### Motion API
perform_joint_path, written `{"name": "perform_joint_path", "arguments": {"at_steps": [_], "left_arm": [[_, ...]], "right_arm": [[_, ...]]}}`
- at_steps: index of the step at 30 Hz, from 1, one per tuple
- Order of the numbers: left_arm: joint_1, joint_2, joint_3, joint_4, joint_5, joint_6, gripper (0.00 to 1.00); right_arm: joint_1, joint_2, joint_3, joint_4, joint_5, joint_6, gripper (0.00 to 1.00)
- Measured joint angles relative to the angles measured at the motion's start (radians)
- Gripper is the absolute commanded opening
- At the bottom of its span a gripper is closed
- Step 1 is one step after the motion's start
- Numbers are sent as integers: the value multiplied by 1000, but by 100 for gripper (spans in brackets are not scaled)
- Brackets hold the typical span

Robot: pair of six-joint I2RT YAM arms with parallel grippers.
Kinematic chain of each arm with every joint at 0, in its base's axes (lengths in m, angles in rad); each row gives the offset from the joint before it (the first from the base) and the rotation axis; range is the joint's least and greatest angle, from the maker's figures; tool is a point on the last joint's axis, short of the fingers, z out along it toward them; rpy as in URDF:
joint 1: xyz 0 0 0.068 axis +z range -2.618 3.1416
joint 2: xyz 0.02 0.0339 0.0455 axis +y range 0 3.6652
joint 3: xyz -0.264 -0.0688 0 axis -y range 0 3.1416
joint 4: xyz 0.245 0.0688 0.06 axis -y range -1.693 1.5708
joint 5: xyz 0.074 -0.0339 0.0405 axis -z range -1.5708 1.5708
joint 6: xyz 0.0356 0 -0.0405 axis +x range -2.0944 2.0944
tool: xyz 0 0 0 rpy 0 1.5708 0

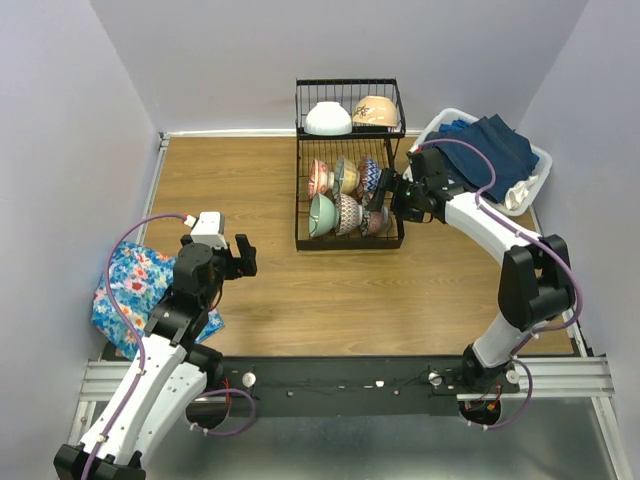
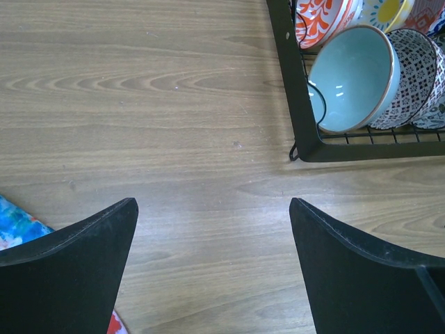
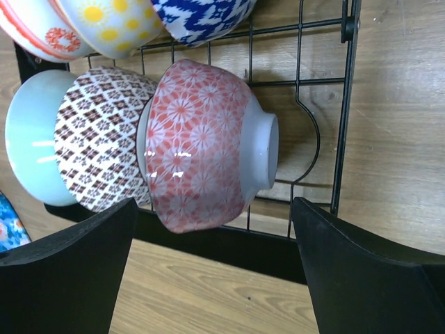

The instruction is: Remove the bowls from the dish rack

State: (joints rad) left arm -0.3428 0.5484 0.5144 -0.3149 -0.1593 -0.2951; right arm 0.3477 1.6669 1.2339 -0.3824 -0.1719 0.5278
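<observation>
The black wire dish rack (image 1: 298,215) stands at the back middle of the table. Six bowls stand on edge in its lower tray: mint-green (image 1: 321,213), brown-patterned (image 1: 346,213) and pink (image 1: 375,220) in front, three more behind. A white bowl (image 1: 328,119) and a beige bowl (image 1: 376,111) lie upside down in the raised basket. My right gripper (image 1: 383,200) is open at the rack's right side, with the pink bowl (image 3: 201,146) just beyond its spread fingers. My left gripper (image 1: 246,256) hangs open over bare wood, left of the rack and the mint bowl (image 2: 351,80).
A white plastic basket (image 1: 535,160) of blue cloths (image 1: 490,145) sits right of the rack, behind the right arm. A floral cloth (image 1: 135,290) lies at the table's left front edge. Walls close the table at the back and sides.
</observation>
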Motion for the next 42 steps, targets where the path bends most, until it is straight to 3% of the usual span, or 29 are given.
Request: {"name": "perform_joint_path", "arguments": {"at_steps": [19,29,34,39,42], "left_arm": [[0,-8,0,0,1,4,99],[0,-8,0,0,1,12,99],[0,-8,0,0,2,14,99],[0,-8,0,0,7,14,99],[0,-8,0,0,7,14,99]], "right_arm": [[0,115,17,78,-32,12,87],[0,127,33,81,-58,-31,74],[0,127,33,81,-61,-46,63],[0,126,33,81,-63,-50,44],[0,126,36,75,-63,-53,39]]}}
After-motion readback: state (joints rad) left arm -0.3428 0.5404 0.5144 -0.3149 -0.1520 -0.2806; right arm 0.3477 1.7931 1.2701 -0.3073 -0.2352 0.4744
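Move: The pink bowl lies just past the right hand's open fingers, roughly 4 cm ahead, 2 cm to the left and 4 cm below. The brown-patterned bowl sits some 6 cm to the left of the pink one and level with it, the mint bowl about 6 cm beyond that. The blue-patterned bowl stands about 9 cm farther out than the pink one. From the left hand, the pink bowl is around 16 cm ahead, 29 cm to the right and 10 cm lower. Downward about 3 cm, easing some 2 cm forward and nearly as much left, the right hand brings its open fingers astride the pink bowl, one on the rim side by the brown-patterned bowl, the other on the foot side. It then all but stops, turns about 5 degrees counter-clockwise, and closes by a quarter until the fingers pinch the bowl between rim and foot. ##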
